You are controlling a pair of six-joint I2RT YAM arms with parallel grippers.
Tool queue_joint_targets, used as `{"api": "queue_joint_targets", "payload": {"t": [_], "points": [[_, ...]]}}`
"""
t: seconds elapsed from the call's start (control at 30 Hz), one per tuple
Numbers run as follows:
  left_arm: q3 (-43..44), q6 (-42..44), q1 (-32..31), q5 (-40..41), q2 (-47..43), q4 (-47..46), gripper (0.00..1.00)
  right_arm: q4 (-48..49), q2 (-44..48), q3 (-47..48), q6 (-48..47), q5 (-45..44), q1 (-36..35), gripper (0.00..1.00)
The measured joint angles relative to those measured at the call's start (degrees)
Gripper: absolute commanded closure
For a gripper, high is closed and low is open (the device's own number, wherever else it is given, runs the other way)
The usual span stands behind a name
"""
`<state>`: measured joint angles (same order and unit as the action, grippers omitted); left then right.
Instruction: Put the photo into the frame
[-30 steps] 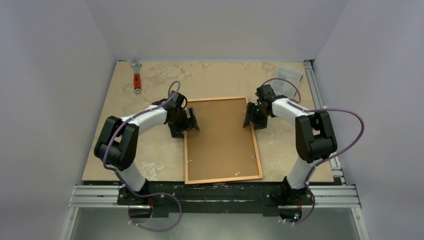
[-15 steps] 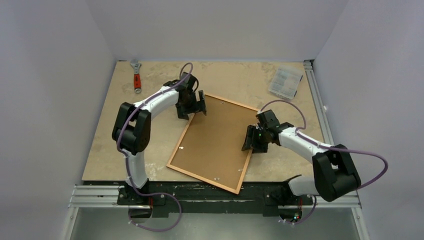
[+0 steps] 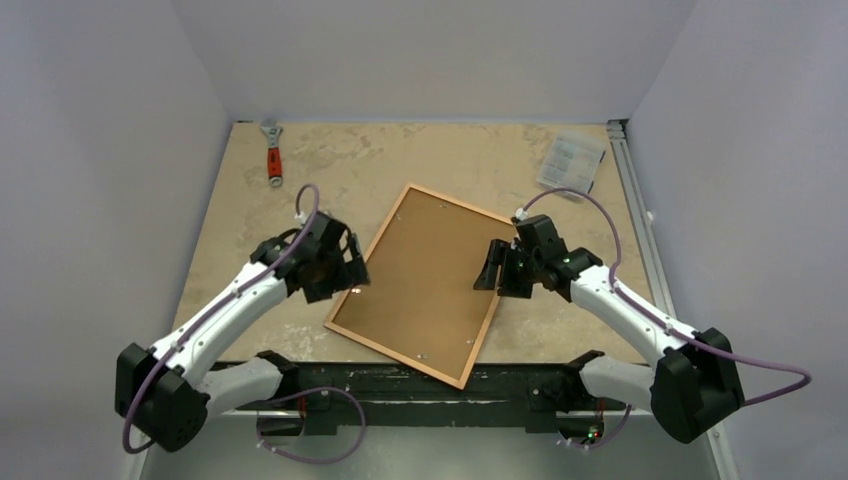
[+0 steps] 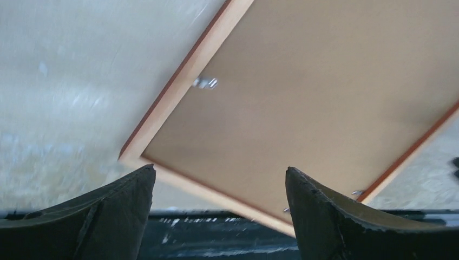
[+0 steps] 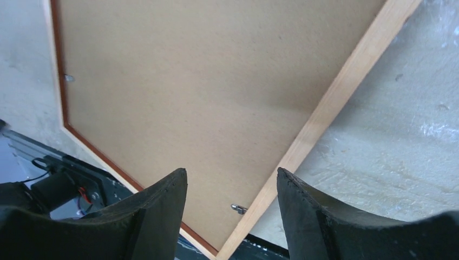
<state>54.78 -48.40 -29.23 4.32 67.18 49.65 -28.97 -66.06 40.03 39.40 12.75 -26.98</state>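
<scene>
The frame (image 3: 460,203) lies face down and skewed on the table, its thin orange-brown border around a plain brown panel (image 3: 425,280) that fills it. I cannot tell whether the panel is the photo's back; no printed side shows. My left gripper (image 3: 350,272) is open and empty above the frame's left edge (image 4: 178,81), jaws wide (image 4: 219,169). My right gripper (image 3: 490,275) is open and empty above the frame's right edge (image 5: 335,103), jaws part open. Small metal tabs (image 5: 236,207) sit along the inner border.
An orange-handled wrench (image 3: 272,150) lies at the far left. A small clear plastic box (image 3: 572,160) sits at the far right. The frame's near corner overhangs the table's front edge onto the black rail (image 3: 520,385).
The frame has turned from square to the table to skewed, its near corner now over the front edge. My left gripper came back from the frame's far corner to its near left edge.
</scene>
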Motion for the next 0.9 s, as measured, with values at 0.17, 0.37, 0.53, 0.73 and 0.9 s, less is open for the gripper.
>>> {"api": "queue_joint_targets", "payload": {"t": [0.17, 0.37, 0.53, 0.73, 0.9], "points": [[-15.41, -9.22, -1.79, -0.09, -13.16, 4.39, 0.21, -0.26, 0.07, 2.84, -0.26, 0.09, 0.00, 0.39], [-24.00, -15.72, -2.36, -0.72, -17.68, 3.67, 0.25, -0.68, -0.42, 4.22, -0.59, 0.22, 0.02, 0.39], [-25.03, -17.51, -2.36, -2.21, -9.51, -3.96, 0.43, -1.27, -1.07, 5.51, -0.81, 0.22, 0.02, 0.39], [-23.61, -17.42, -2.29, -2.99, -3.93, -6.40, 0.87, -2.32, -1.18, 8.04, -1.05, -0.31, 0.11, 0.38], [-18.05, -17.55, -0.96, 1.31, 2.05, -8.83, 1.00, -3.28, -4.07, 10.58, -3.30, -2.21, 2.54, 0.39]]}}
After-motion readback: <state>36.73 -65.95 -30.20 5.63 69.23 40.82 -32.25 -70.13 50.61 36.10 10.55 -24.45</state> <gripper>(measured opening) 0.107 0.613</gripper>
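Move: The frame's left corner, where the left hand will pinch, lies about 8 cm back, 7 cm to the left and 11 cm below that hand. The metal clip on the left long side is nearly straight under the hand, about 1 cm to its left, and the frame's middle is some 15 cm to its right and 1 cm ahead. From the right hand, the same corner is about 35 cm to the left, 10 cm back and 7 cm lower. The left hand, open, swoops back and down some 10 cm each way to the frame's left corner, turning about 15 degrees counter-clockwise. There it closes its fingers across the short near-side rail just beside the corner, one on each side, and carries the pinched rail forward about 4 cm, while the right hand, still part-open and empty, rises and eases forward about 4 cm each way above the backing board. ##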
